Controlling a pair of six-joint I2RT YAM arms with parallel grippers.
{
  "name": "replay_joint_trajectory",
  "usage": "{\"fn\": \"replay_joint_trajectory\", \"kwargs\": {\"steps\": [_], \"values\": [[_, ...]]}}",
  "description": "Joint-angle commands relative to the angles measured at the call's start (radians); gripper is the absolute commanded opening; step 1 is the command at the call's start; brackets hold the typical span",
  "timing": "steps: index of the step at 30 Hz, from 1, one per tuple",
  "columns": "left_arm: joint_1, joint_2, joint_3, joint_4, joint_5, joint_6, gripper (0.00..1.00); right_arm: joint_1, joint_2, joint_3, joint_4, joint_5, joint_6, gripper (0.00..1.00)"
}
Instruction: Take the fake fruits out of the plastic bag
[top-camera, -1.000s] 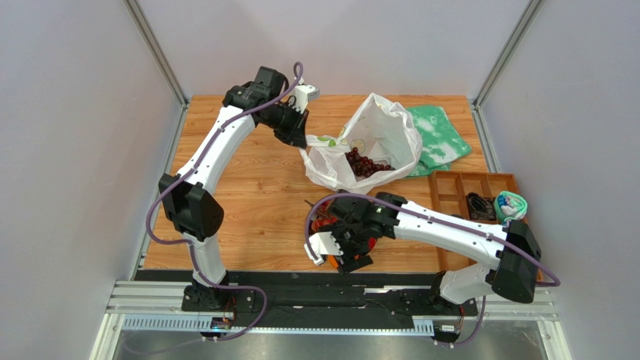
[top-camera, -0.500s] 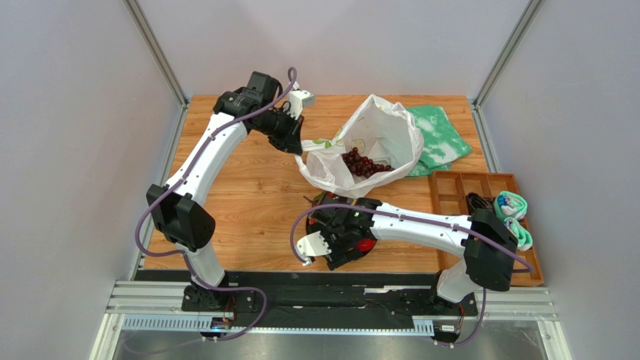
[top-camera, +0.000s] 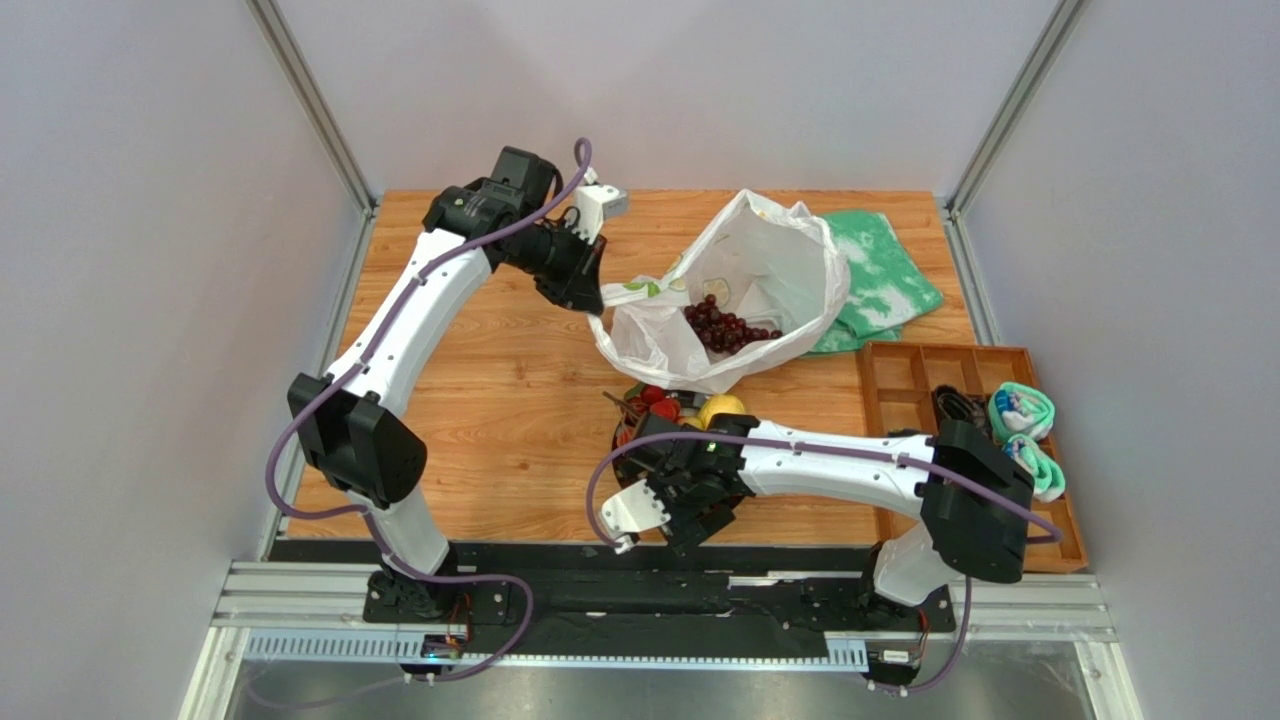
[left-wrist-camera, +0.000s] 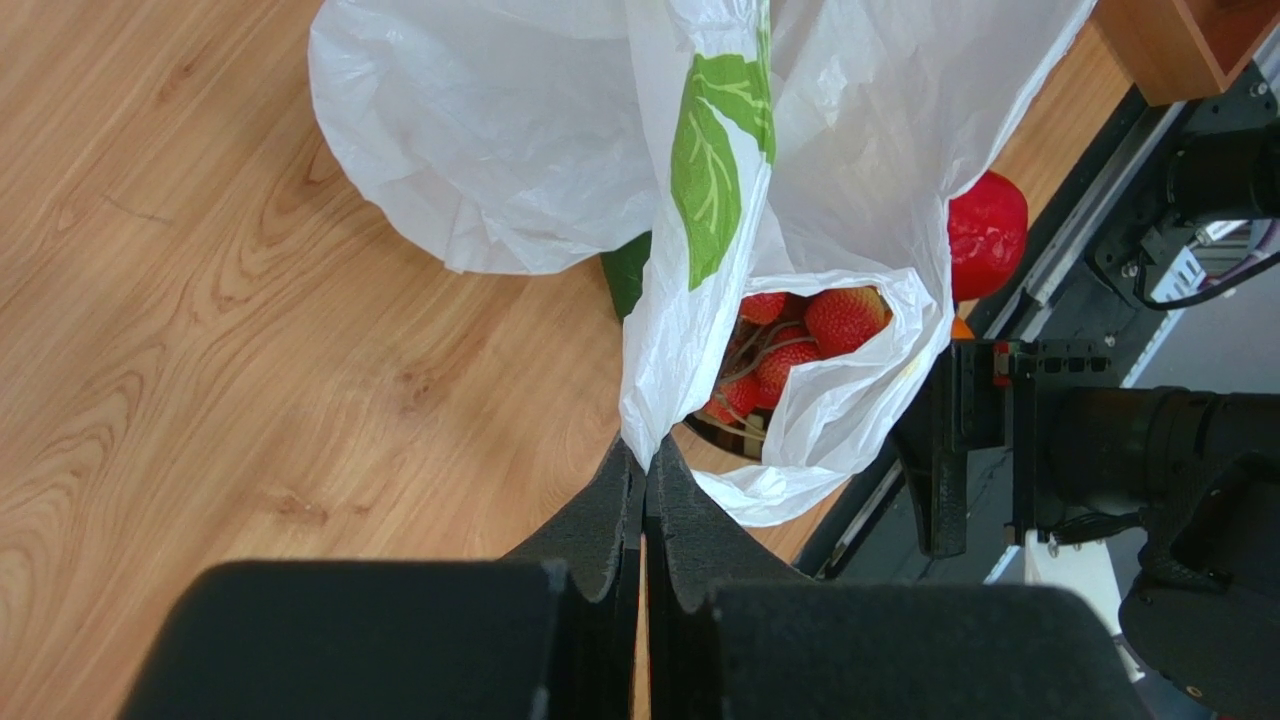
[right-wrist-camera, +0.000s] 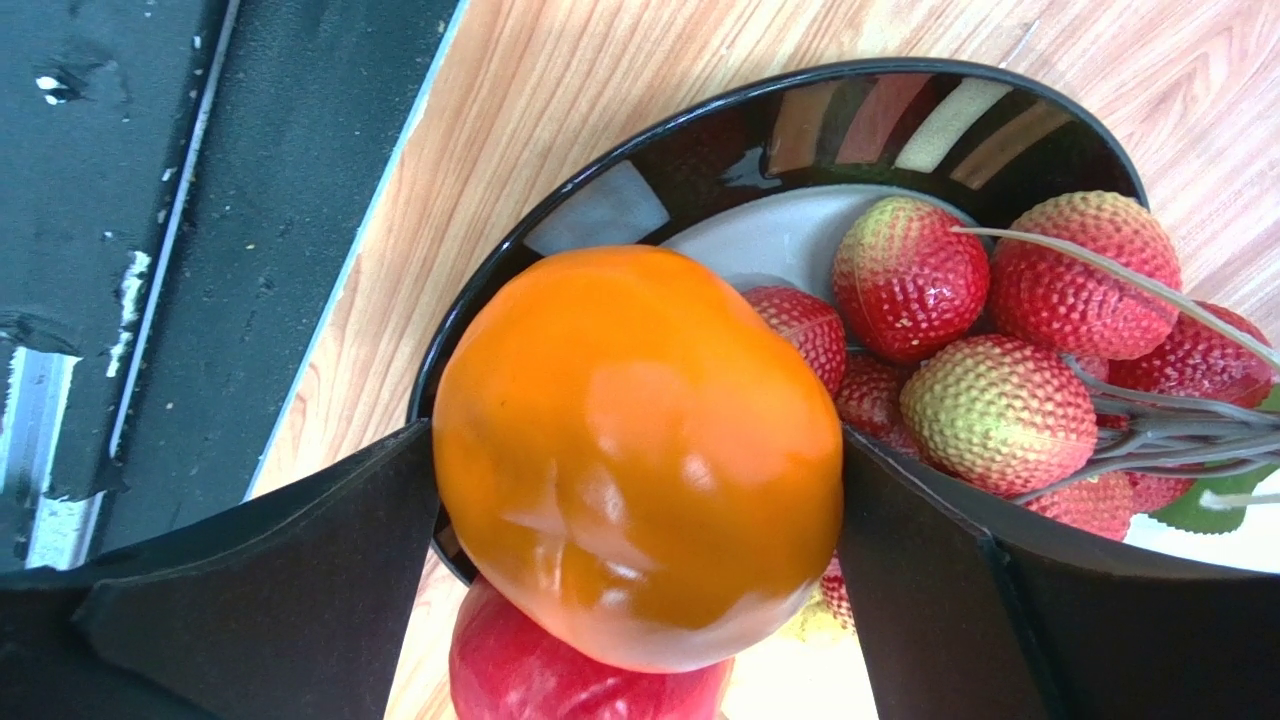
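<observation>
The white plastic bag (top-camera: 766, 263) lies open at the back of the table with dark grapes (top-camera: 726, 327) inside. My left gripper (top-camera: 589, 285) is shut on the bag's (left-wrist-camera: 496, 135) printed edge, the left gripper's (left-wrist-camera: 646, 450) pads pinching the film. My right gripper (right-wrist-camera: 639, 438) hangs over the near rim of the dark-rimmed plate (right-wrist-camera: 932, 113). Its fingers are open on both sides of the orange (right-wrist-camera: 639, 450). Directly under the orange sits a red apple (right-wrist-camera: 556, 675). A red-yellow berry cluster (right-wrist-camera: 999, 345) lies in the plate. A yellow fruit (top-camera: 721, 408) shows beside the right gripper (top-camera: 684, 503).
A green-and-white cloth (top-camera: 872, 270) lies behind the bag on the right. A wooden compartment tray (top-camera: 902, 393) holding small items stands at the right edge. The black base rail (top-camera: 661, 555) runs just in front of the plate.
My right gripper came down over the plate and opened wider. The left arm drew slightly toward the table's near edge with the bag's edge still pinched.
</observation>
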Motion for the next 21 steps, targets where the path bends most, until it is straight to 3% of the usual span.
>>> {"fn": "replay_joint_trajectory", "kwargs": {"steps": [1, 6, 10, 13, 15, 21], "values": [[0.003, -0.031, 0.016, 0.005, 0.04, 0.019, 0.0, 0.008, -0.069, 0.079, -0.052, -0.01, 0.025, 1.0], [0.001, -0.006, 0.067, 0.0, 0.045, 0.008, 0.0, 0.008, -0.152, 0.226, -0.248, -0.064, 0.041, 1.0], [0.001, 0.003, 0.091, -0.002, 0.054, -0.006, 0.0, -0.025, -0.297, 0.334, -0.287, -0.108, 0.098, 1.0], [0.001, -0.001, 0.081, 0.011, 0.049, -0.033, 0.0, -0.139, -0.342, 0.345, -0.178, -0.105, 0.175, 1.0], [0.001, -0.009, 0.074, 0.012, 0.054, -0.047, 0.0, -0.284, -0.318, 0.358, -0.114, -0.131, 0.216, 0.98], [0.001, -0.05, 0.027, 0.017, 0.08, -0.067, 0.0, -0.625, -0.039, 0.49, -0.015, -0.289, 0.389, 0.69]]}}
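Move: The bunch of grapes in the open bag lies about 19 cm ahead of the right hand and 8 cm to its right, some 2 cm lower. The orange sits between that hand's open fingers; the red fruit is roughly 7 cm to the hand's right and the lemon about 7 cm ahead and 7 cm right, with the lychees 7 cm straight ahead. From the left hand, which holds the bag's handle, the grapes are some 16 cm right, 1 cm ahead and about 20 cm down. Straight up first, the right hand clears the orange with fingers wide and climbs about 20 cm, then sweeps some 12 cm forward and slightly right, over the plate to high above the bag's near rim. On the way the wrist turns clockwise, the fingertips swing out forward and left, and the fingers close by about a quarter. The left hand keeps its pinch on the handle and lifts a couple of centimetres. ##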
